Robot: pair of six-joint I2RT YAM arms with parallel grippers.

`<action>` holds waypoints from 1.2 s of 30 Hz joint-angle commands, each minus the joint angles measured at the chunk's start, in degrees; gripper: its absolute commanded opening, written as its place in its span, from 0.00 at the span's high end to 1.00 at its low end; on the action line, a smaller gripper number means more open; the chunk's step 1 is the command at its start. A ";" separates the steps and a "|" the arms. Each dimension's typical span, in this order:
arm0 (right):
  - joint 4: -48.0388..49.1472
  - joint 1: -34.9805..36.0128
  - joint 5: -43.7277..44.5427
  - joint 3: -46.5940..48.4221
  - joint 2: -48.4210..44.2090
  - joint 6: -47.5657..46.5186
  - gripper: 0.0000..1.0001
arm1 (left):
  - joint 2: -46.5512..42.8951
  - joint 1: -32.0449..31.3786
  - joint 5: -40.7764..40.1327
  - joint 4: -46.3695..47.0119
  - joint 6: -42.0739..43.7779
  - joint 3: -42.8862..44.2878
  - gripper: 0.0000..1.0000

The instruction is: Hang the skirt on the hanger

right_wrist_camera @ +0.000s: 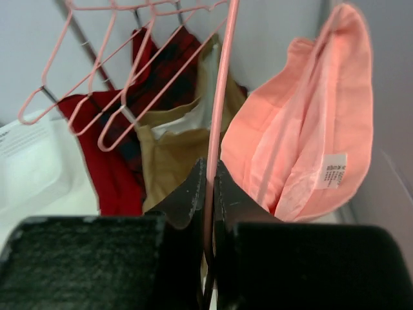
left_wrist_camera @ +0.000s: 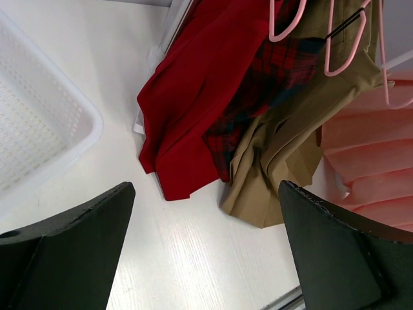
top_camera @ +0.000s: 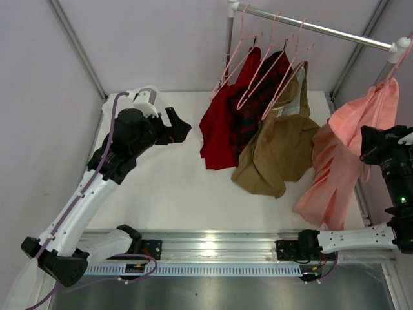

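The salmon-pink skirt (top_camera: pixel 342 161) hangs at the right side of the table, draped over the pale-pink hanger (top_camera: pixel 397 64), whose top reaches the right end of the rail. In the right wrist view the skirt (right_wrist_camera: pixel 303 142) fills the right half, and one thin arm of the hanger (right_wrist_camera: pixel 219 97) runs up from my right gripper (right_wrist_camera: pixel 210 187), which is shut on it. From above, that gripper (top_camera: pixel 369 152) sits against the skirt's right edge. My left gripper (top_camera: pixel 177 129) is open over the table's left side with nothing in it. Its view (left_wrist_camera: pixel 206 219) shows bare tabletop between the fingers (left_wrist_camera: pixel 71 245).
A silver rail (top_camera: pixel 310 26) crosses the back right. Pink hangers on it hold a dark red garment (top_camera: pixel 222 129), a plaid one (top_camera: pixel 258 97) and a tan-brown one (top_camera: pixel 277 148), their hems lying on the table. A white basket (left_wrist_camera: pixel 39 129) stands at the left.
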 commanded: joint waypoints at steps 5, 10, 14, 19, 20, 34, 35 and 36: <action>8.21 3.88 9.54 3.76 9.60 -7.59 1.00 | -3.11 -0.27 0.63 0.98 1.06 -0.23 0.01; 14.73 3.88 10.86 10.08 19.63 -17.63 1.00 | -4.43 -0.27 0.62 0.02 1.67 -0.49 0.01; 24.07 4.23 10.95 12.63 24.64 -21.88 1.00 | -4.96 -0.27 -0.96 -1.03 2.20 -0.32 0.01; 16.68 -0.41 10.86 12.82 24.40 -13.08 1.00 | -6.19 -0.27 -1.48 -2.00 2.73 0.21 0.01; 17.47 -1.21 10.95 10.82 23.43 -13.25 1.00 | -6.71 -0.36 -1.57 -2.00 2.64 0.21 0.01; 34.88 -11.67 11.03 2.11 13.23 -30.21 1.00 | -6.19 -0.27 -1.13 -1.39 1.15 -0.41 0.01; 36.62 -11.68 11.12 1.14 12.27 -30.56 1.00 | -6.11 -0.36 -1.05 -1.13 0.97 -0.41 0.01; 38.72 -11.68 11.03 -1.48 11.65 -31.70 1.00 | -5.76 -0.36 -0.96 -1.13 0.80 -0.49 0.01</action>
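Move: Some 17 cm ahead of the right hand, 15 cm above it and about 3 cm to its right is the free rail stretch for the hook of the held hanger. The rail end is about 7 cm right of that spot. The pink skirt's waist hangs about 12 cm ahead of the hand and 5 cm right, slightly higher; the brown garment is 18 cm ahead, 12 cm left and 15 cm lower. From the left hand, the free stretch is roughly 35 cm right, 8 cm ahead and 30 cm up. Swinging the hanger left beside the rail, the right hand sweeps about 16 cm while rising 4 to 5 cm, its left side dipping, then comes back right some 13 cm, mostly levelling and turning clockwise to finish about 10 degrees round. Its shut fingers keep their hold on the hanger throughout. The empty, open left hand eases slightly back, up and left. ##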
